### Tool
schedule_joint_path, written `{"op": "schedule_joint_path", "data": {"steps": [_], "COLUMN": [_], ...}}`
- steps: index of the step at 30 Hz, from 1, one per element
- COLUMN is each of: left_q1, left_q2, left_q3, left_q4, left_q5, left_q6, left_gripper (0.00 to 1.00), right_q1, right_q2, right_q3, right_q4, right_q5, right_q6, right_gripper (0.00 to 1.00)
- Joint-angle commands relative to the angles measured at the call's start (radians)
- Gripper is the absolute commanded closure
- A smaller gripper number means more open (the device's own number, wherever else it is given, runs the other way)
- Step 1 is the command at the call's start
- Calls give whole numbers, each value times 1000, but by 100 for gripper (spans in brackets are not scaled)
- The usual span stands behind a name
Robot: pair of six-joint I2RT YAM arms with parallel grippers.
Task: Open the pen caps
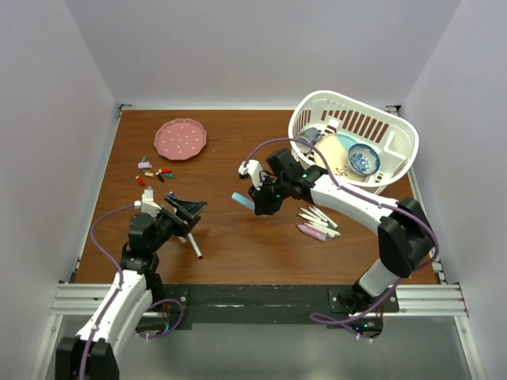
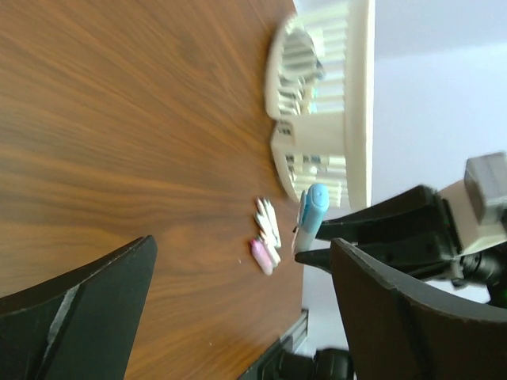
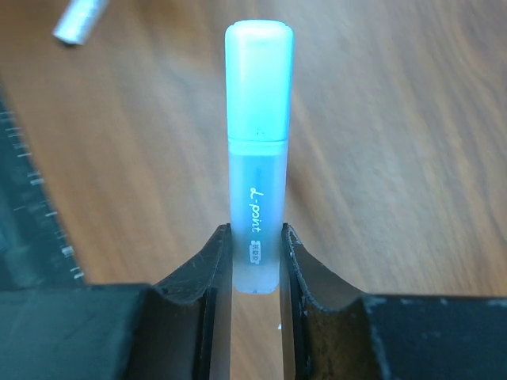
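Observation:
My right gripper (image 3: 255, 261) is shut on the lower barrel of a pale blue highlighter (image 3: 257, 182). Its blue cap (image 3: 259, 79) is on and points away from the fingers. From above, the highlighter (image 1: 240, 198) hangs over the table's middle, sticking out left of the right gripper (image 1: 260, 204). My left gripper (image 1: 187, 210) stands open and empty, a hand's width to its left. In the left wrist view the highlighter (image 2: 311, 212) shows beyond the wide-apart fingers (image 2: 87, 309). Several loose pen caps (image 1: 154, 174) lie at the left.
A pile of slim white markers and a pink highlighter (image 1: 318, 223) lies right of centre. Several markers (image 1: 194, 247) rest below the left gripper. A pink plate (image 1: 181, 138) sits at the back left. A white basket (image 1: 396, 127) holding dishes stands at the back right.

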Motion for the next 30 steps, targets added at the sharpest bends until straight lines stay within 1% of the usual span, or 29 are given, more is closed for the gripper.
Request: {"op": "schedule_joint_path", "data": {"steps": [1,2,6,9,11,15,17,19,20,21,24,26,27,29,30], "left_q1": [-173,-239,-334,-399,-441,-495,-518,-534,-544,-549,-563,-571,-572,-577,-578], "left_q2": [123,183,314,396,455,542,584,604,619,627,654,670,673,679,680], "left_q3": [85,94,119,179,208,275,302,323,329,340,367,378,380,377,372], "left_q4": [278,301,449,483,479,422,401,387,379,384,384,381,387,410,417], "left_q5": [-79,-130,-213,-270,-304,-353,-376,-394,-420,-428,-449,-457,-457,-451,-446], "left_q6": [-10,-10,-33,-23,-16,-10,-15,-12,-10,-1,20,28,31,33,37], "left_gripper": [3,3,2,3,5,14,22,25,28,35,44,47,56,62,69], "right_q1": [-6,-11,-29,-38,-45,-52,-54,-54,-54,-55,-55,-57,-55,-57,-61], "right_q2": [-37,-40,-63,-78,-78,-69,-64,-60,-60,-60,-58,-60,-61,-64,-66], "right_q3": [-27,-27,-47,-64,-64,-61,-61,-59,-59,-59,-62,-65,-68,-71,-73], "right_q4": [32,32,46,55,60,66,69,74,74,74,80,80,84,87,92], "right_q5": [-143,-150,-169,-169,-170,-181,-186,-190,-192,-195,-196,-198,-196,-201,-208], "right_q6": [-24,-23,-17,-9,-1,11,16,20,22,23,26,28,29,31,34], "right_gripper": [100,100,100,100,100,100,100,100,100,100,100,100,100,100,100]}}
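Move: About 12 cm to the right of the open left hand, 5 cm farther out and a few centimetres higher, is the cap of the blue highlighter. The right hand already pinches the body near its lower end, so the cap lies some 5 cm left, 3 cm ahead and 4 cm above that hand. On the table roughly 10 cm below the left hand, a black-capped marker lies about 9 cm back and 4 cm left. Swinging some 13 cm to the right and about 4 cm forward, the left hand goes to the highlighter's cap, turning about 10 degrees clockwise. It rises about 4 cm, then sinks roughly half that as its wide-open fingers close to under half their opening, one each side of the cap. The right hand eases back about a centimetre and holds the body still. ##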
